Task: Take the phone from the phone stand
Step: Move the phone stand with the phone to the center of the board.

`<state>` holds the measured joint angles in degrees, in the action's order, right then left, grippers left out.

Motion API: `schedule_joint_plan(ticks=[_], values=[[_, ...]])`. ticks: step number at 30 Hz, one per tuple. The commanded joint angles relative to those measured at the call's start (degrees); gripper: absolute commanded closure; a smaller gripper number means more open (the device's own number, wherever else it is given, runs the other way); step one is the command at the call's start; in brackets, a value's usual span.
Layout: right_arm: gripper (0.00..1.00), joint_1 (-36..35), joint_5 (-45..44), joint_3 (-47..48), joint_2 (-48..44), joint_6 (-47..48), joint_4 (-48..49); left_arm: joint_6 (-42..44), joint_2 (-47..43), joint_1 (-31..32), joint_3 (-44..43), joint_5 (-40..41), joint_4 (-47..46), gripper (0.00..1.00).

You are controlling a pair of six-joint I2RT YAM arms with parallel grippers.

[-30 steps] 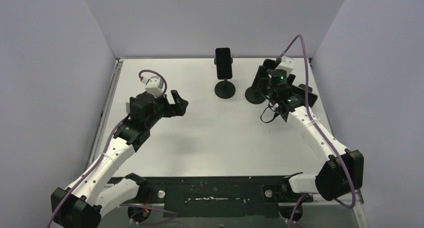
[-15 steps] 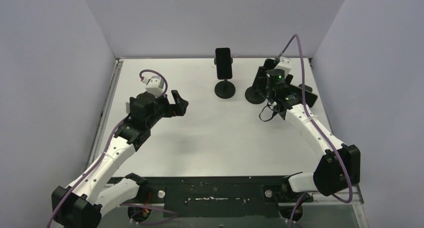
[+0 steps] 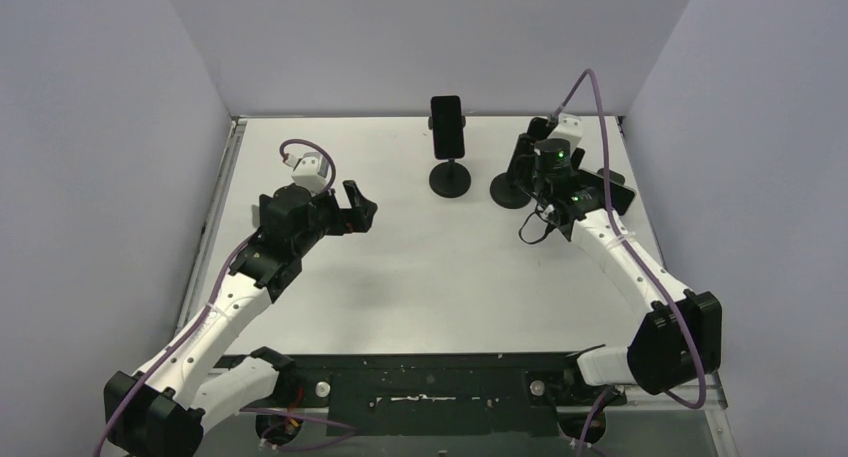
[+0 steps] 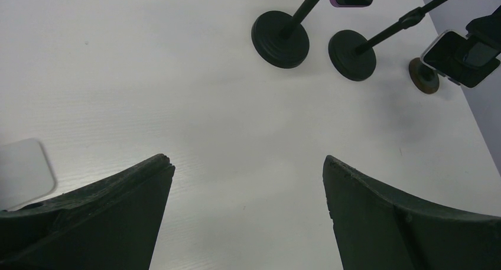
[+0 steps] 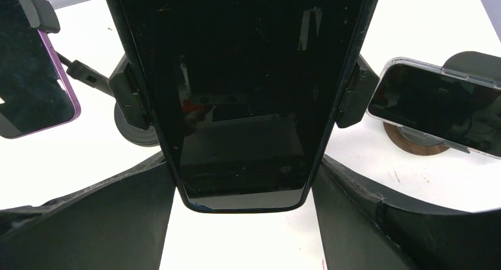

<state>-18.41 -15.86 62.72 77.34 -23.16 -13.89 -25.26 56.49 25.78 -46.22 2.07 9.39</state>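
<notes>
A black phone (image 5: pixel 242 87) fills the right wrist view, upright in the side clamps of its phone stand (image 5: pixel 125 97). My right gripper (image 5: pixel 242 159) straddles the phone's lower end, one finger against each long edge, shut on it. From above, this gripper (image 3: pixel 533 160) covers most of the phone; the stand's round base (image 3: pixel 507 191) shows to the gripper's left. My left gripper (image 3: pixel 358 205) hovers open over the left-middle of the table, nothing between its fingers (image 4: pixel 112 211).
A purple phone (image 3: pixel 446 125) stands on a second black stand (image 3: pixel 450 179) just left of the target. A clear-cased phone (image 5: pixel 437 104) rests on a small brown round holder (image 5: pixel 416 141) to the right, near the side wall. A white flat piece (image 4: pixel 20 169) lies at the left.
The right gripper's fingers have come together onto the phone's edges, and the right arm has shifted slightly. The left arm has not moved.
</notes>
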Motion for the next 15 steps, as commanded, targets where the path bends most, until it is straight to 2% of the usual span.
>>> schedule_joint_plan(ticks=[1, 15], values=[[0.4, -0.1, -1.55, -0.14, -4.47, 1.98, 0.6, -0.12, -0.05, -0.4, -1.44, -0.57, -2.09, 0.03], [0.47, -7.8, -6.49, 1.09, -13.27, 4.8, -8.46, -0.58, 0.54, -0.91, -1.32, -1.28, -2.43, 0.03]])
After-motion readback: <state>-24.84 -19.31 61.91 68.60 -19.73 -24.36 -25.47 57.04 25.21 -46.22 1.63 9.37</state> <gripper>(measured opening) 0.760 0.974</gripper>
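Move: The phone on its stand is already gripped by its lower edges in the right hand. The middle of the board, where it is to go, lies about 18 cm left of that hand, roughly level with it fore and aft and 20 cm below. The purple-edged phone's stand is some 14 cm left and 11 cm ahead; the wooden-based phone stand is about 20 cm right and 6 cm ahead. From the left hand, the board's middle is about 10 cm ahead, 12 cm right and 20 cm down. The phone, still pinched by its edges and clamped in its stand, is drawn back by the right hand about 5 cm, slowly at first, then quicker, away from the row of other stands. The hand climbs slightly on the way and edges left near the end, turning some 5 degrees counter-clockwise with its left side dipping a little; the fingers keep their hold. ##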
